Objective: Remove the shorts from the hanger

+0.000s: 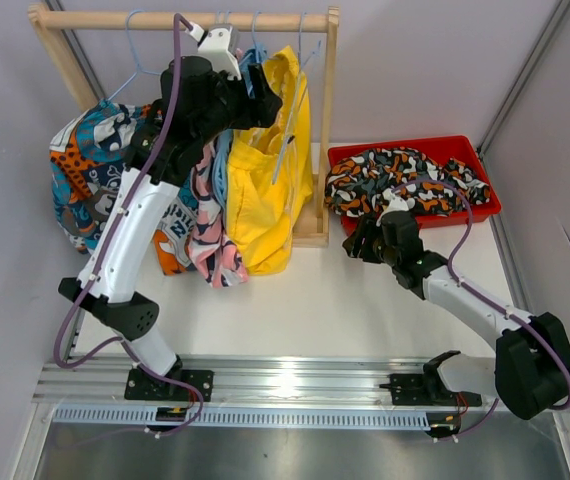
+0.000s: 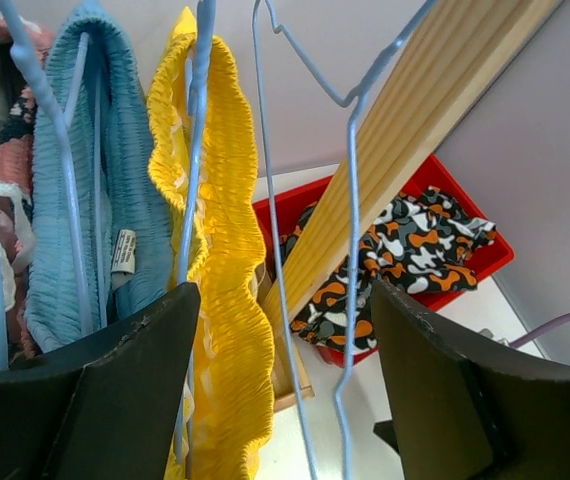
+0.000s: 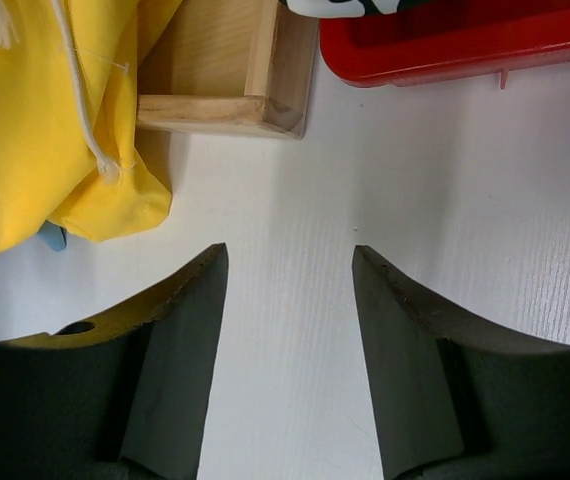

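Yellow shorts (image 1: 270,170) hang on a light-blue wire hanger on the wooden rack; their gathered waistband shows in the left wrist view (image 2: 220,200). Beside them hang light blue shorts (image 2: 75,200), pink shorts with dark marks (image 1: 210,235) and teal-orange-white patchwork shorts (image 1: 85,170). The black-orange-white blotched shorts (image 1: 405,180) lie in the red bin. My left gripper (image 1: 265,95) is open, raised at the rail; the yellow waistband and an empty wire hanger (image 2: 350,250) lie between its fingers (image 2: 285,300). My right gripper (image 1: 360,242) is open and empty, low over the table (image 3: 290,260).
The wooden rack has a top rail (image 1: 195,20), a right post (image 1: 330,100) and a base foot (image 3: 225,100) close ahead of my right gripper. The red bin (image 1: 465,150) stands at the back right against the wall. Walls close in on both sides.
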Robot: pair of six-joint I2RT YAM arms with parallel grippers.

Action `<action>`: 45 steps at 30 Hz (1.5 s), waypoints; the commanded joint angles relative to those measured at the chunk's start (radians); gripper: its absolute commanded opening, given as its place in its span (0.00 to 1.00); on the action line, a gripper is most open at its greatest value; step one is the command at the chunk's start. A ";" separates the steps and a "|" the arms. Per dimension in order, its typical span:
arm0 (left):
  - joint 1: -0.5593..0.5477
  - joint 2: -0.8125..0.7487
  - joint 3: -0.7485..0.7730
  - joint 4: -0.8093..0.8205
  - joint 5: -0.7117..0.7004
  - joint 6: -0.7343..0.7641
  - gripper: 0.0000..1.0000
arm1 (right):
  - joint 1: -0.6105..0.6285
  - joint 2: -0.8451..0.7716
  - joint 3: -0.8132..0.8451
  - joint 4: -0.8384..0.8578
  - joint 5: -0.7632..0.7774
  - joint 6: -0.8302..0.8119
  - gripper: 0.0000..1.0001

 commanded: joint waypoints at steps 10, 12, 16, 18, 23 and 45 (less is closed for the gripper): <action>0.013 -0.068 -0.032 0.017 -0.062 0.047 0.75 | 0.005 0.015 -0.015 0.061 0.008 -0.003 0.58; 0.013 -0.080 -0.029 0.020 -0.042 0.042 0.75 | 0.004 0.017 -0.021 0.066 0.008 -0.003 0.58; 0.013 -0.106 -0.029 0.023 -0.031 0.038 0.76 | 0.002 0.021 -0.029 0.072 0.009 0.001 0.58; 0.013 -0.114 -0.029 0.024 -0.036 0.042 0.77 | 0.002 0.023 -0.030 0.078 0.006 0.004 0.57; 0.015 -0.100 -0.030 0.017 -0.057 0.053 0.77 | 0.004 0.026 -0.035 0.089 0.005 0.008 0.57; 0.058 0.080 -0.046 0.075 -0.086 0.026 0.33 | -0.005 0.047 -0.065 0.118 0.003 -0.009 0.56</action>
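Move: The yellow shorts' hanger is about 5 cm ahead of the open left hand, 2 cm left and 4 cm below; the yellow shorts hang some 17 cm below the hand, about 2 cm ahead and in line sideways. An empty hanger lies between the fingers, roughly 4 cm ahead and 3 cm right, and the blue shorts 5 cm ahead, 6 cm left. From the right hand that shorts' hanger is about 13 cm ahead, 20 cm left, 30 cm higher. Left hand eases up and back, then dives about 8 cm forward-down, fingers narrowing around the yellow shorts' hanger. ##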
